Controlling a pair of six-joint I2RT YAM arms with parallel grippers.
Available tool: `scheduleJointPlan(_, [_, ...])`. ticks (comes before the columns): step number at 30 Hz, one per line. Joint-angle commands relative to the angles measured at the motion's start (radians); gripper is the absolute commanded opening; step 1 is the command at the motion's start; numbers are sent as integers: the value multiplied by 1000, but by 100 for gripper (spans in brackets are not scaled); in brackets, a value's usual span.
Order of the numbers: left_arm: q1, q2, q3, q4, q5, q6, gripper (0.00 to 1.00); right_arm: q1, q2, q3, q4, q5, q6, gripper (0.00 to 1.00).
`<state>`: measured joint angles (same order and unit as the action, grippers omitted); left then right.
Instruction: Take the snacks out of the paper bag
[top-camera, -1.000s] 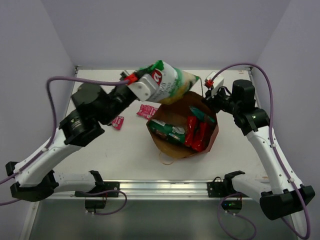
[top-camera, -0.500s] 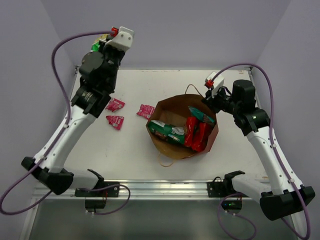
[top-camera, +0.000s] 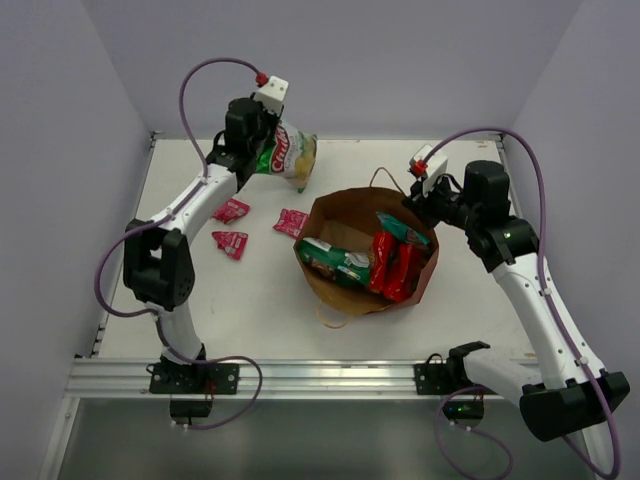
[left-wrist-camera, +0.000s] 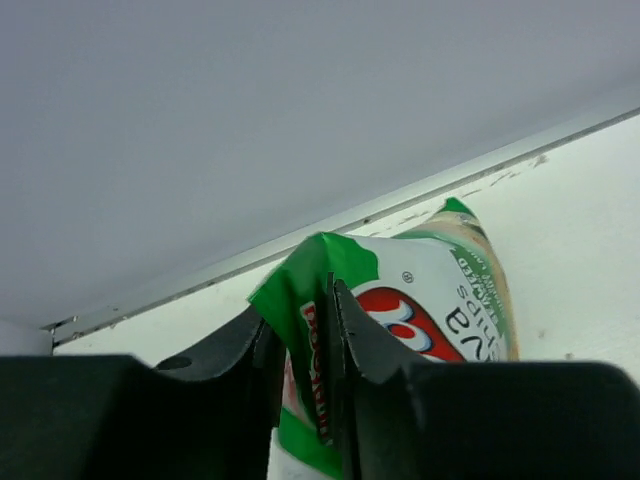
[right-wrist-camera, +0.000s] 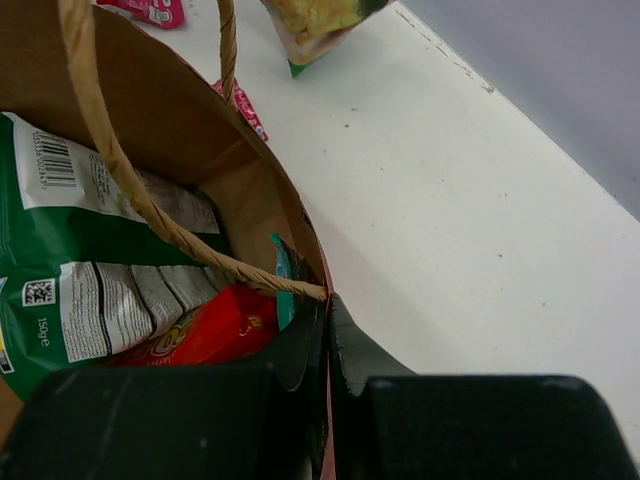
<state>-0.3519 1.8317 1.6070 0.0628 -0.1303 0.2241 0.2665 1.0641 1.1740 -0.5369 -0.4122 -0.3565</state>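
Observation:
The paper bag (top-camera: 350, 215) stands open at mid-table, and my right gripper (top-camera: 415, 205) (right-wrist-camera: 328, 300) is shut on its far right rim. Inside it lie a green packet (top-camera: 335, 262) (right-wrist-camera: 60, 290), two red packets (top-camera: 390, 265) (right-wrist-camera: 200, 335) and a teal packet (top-camera: 403, 228) (right-wrist-camera: 283, 290). My left gripper (top-camera: 262, 150) (left-wrist-camera: 300, 300) is at the back left with the top edge of the green-white chip bag (top-camera: 288, 155) (left-wrist-camera: 440, 300) between its jaws. They stand slightly apart, the edge against the right finger. The chip bag's lower corner (right-wrist-camera: 295, 65) touches the table.
Three small red-pink sachets (top-camera: 231, 209) (top-camera: 230, 243) (top-camera: 292, 222) lie on the white table left of the paper bag. The bag's twisted handle (right-wrist-camera: 150, 200) crosses the right wrist view. The back wall and the table's rear rail (left-wrist-camera: 400, 205) are close behind the left gripper.
My left arm has carried the chip bag from above the paper bag to the table's back left. Its jaws have parted a little. The right arm has stayed still.

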Motion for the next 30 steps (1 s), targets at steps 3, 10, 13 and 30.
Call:
scheduleJointPlan(3, [125,55,-4,126,24,-150,74,2,-21,12,87,-60,22,0])
scheduleJointPlan(10, [136,-140,-34,3,165,-103,100,0,-27,41,66,-33,11,0])
scheduleJointPlan(13, [87,-303,-84,-72,279,-22,100,2,-30,70,52,-30,-1,0])
scheduleJointPlan(30, [-623,-631,-357,-597,232,333,100,2,-38,85,35,-50,-24,0])
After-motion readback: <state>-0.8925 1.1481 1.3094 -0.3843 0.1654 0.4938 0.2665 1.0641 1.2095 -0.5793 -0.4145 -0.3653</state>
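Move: Over the far left of the table, the left hand holds the green chips bag by its top; the clear spot for it lies about 3 cm back, 3 cm left and 23 cm below. The nearest pink packet is roughly 19 cm back, 5 cm right, 25 cm down; the paper bag's middle some 32 cm back, 22 cm right, 13 cm down. From the right hand that clear spot is around 21 cm ahead, 32 cm left, 24 cm down. Swinging about 8 cm left, with a little forward and down, the left hand spreads its fingers wide and lets go of the green chips bag. It then turns around and sweeps back some 35 cm and right about 20 cm, rising on the way and sinking at the end, over the paper bag, turning clockwise some 50 degrees, fingers still open. The right hand stays, still pinching the paper bag's rim. ##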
